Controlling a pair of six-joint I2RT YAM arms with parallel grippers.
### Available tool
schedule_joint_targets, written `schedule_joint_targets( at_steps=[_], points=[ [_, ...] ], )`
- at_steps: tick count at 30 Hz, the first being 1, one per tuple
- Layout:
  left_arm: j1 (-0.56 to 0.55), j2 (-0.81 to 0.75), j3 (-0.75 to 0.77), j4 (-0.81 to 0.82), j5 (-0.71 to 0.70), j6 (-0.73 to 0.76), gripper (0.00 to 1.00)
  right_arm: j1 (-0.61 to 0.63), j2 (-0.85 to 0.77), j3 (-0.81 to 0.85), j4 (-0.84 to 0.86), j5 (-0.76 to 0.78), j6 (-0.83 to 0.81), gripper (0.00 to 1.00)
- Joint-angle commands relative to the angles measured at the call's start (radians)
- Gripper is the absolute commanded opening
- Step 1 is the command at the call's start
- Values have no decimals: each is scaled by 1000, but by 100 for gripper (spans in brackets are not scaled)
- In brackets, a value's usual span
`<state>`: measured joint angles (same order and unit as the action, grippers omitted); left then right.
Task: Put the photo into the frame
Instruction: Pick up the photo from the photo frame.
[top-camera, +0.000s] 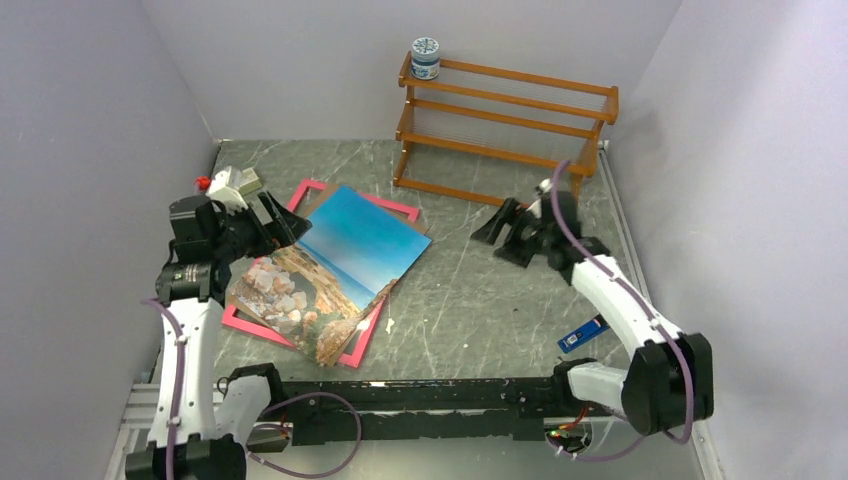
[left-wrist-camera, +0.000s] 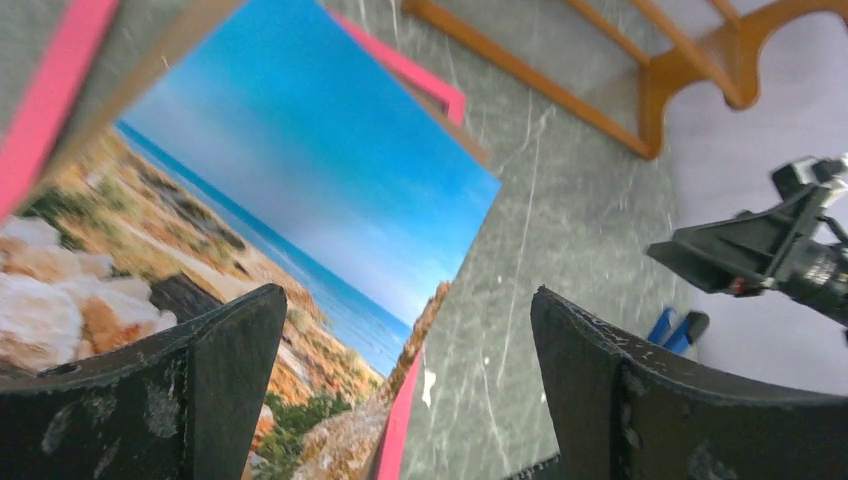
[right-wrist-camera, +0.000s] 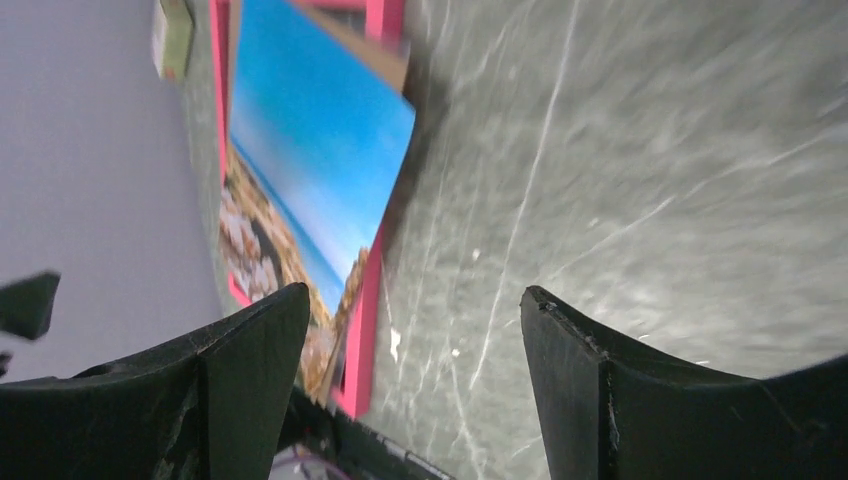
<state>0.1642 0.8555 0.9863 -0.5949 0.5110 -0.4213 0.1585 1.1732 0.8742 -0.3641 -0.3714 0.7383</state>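
Observation:
The photo, a rocky shore under blue sky, lies picture side up and askew on the pink frame, whose corners stick out around it. A brown panel edge shows between them at the far end. My left gripper hovers open over the photo's left far part. In the left wrist view its jaws stand wide apart, empty, above the photo and the frame's pink edge. My right gripper is open to the right of the frame, apart from it; its wrist view shows the photo and frame ahead.
An orange-brown wooden rack stands at the back with a small white jar on its top left. A blue object lies by the right arm's base. A small white scrap sits near the frame's near corner. Walls close in on both sides.

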Motion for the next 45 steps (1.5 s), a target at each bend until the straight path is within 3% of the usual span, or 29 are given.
schedule_joint_targets(
  at_steps=[1,4,8,12,21,27,31,39,45],
  points=[
    [2,47,-110,115,153,-89,98,185,74,-99,311,-42,189,81],
    [-8,83,-184,185,224,-142,98,281,200,-94,383,-39,248,81],
    [-39,107,-237,217,186,-178,98,364,358,-29,468,-23,270,81],
    [-66,120,-253,208,138,-178,98,388,513,61,465,-9,312,81],
    [-84,144,-265,184,79,-181,98,401,752,149,683,-1,411,77],
    [-85,144,-261,168,63,-172,98,403,759,136,841,0,404,56],
    [-85,150,-257,165,67,-175,98,403,748,129,897,-11,383,37],
    [-86,148,-241,139,56,-160,98,402,770,178,962,-38,338,23],
    [-86,155,-239,137,79,-152,98,401,843,285,1029,-68,258,20]
  ],
)
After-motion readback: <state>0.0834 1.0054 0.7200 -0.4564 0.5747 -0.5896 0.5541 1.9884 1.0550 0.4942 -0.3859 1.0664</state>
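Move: The photo's far right corner is roughly 14 cm to the right hand's left, 6 cm ahead and 13 cm below; the middle of the pink frame under the photo is about 38 cm left, level ahead and 14 cm down. The wooden rack's middle stands some 20 cm ahead of that hand, 3 cm to its right and 5 cm below. From the left hand, that corner lies about 7 cm ahead, 26 cm right and 21 cm below. Right hand sweeps 20 cm left and down, closing to pinch the photo's right edge; open left sinks about 11 cm. ##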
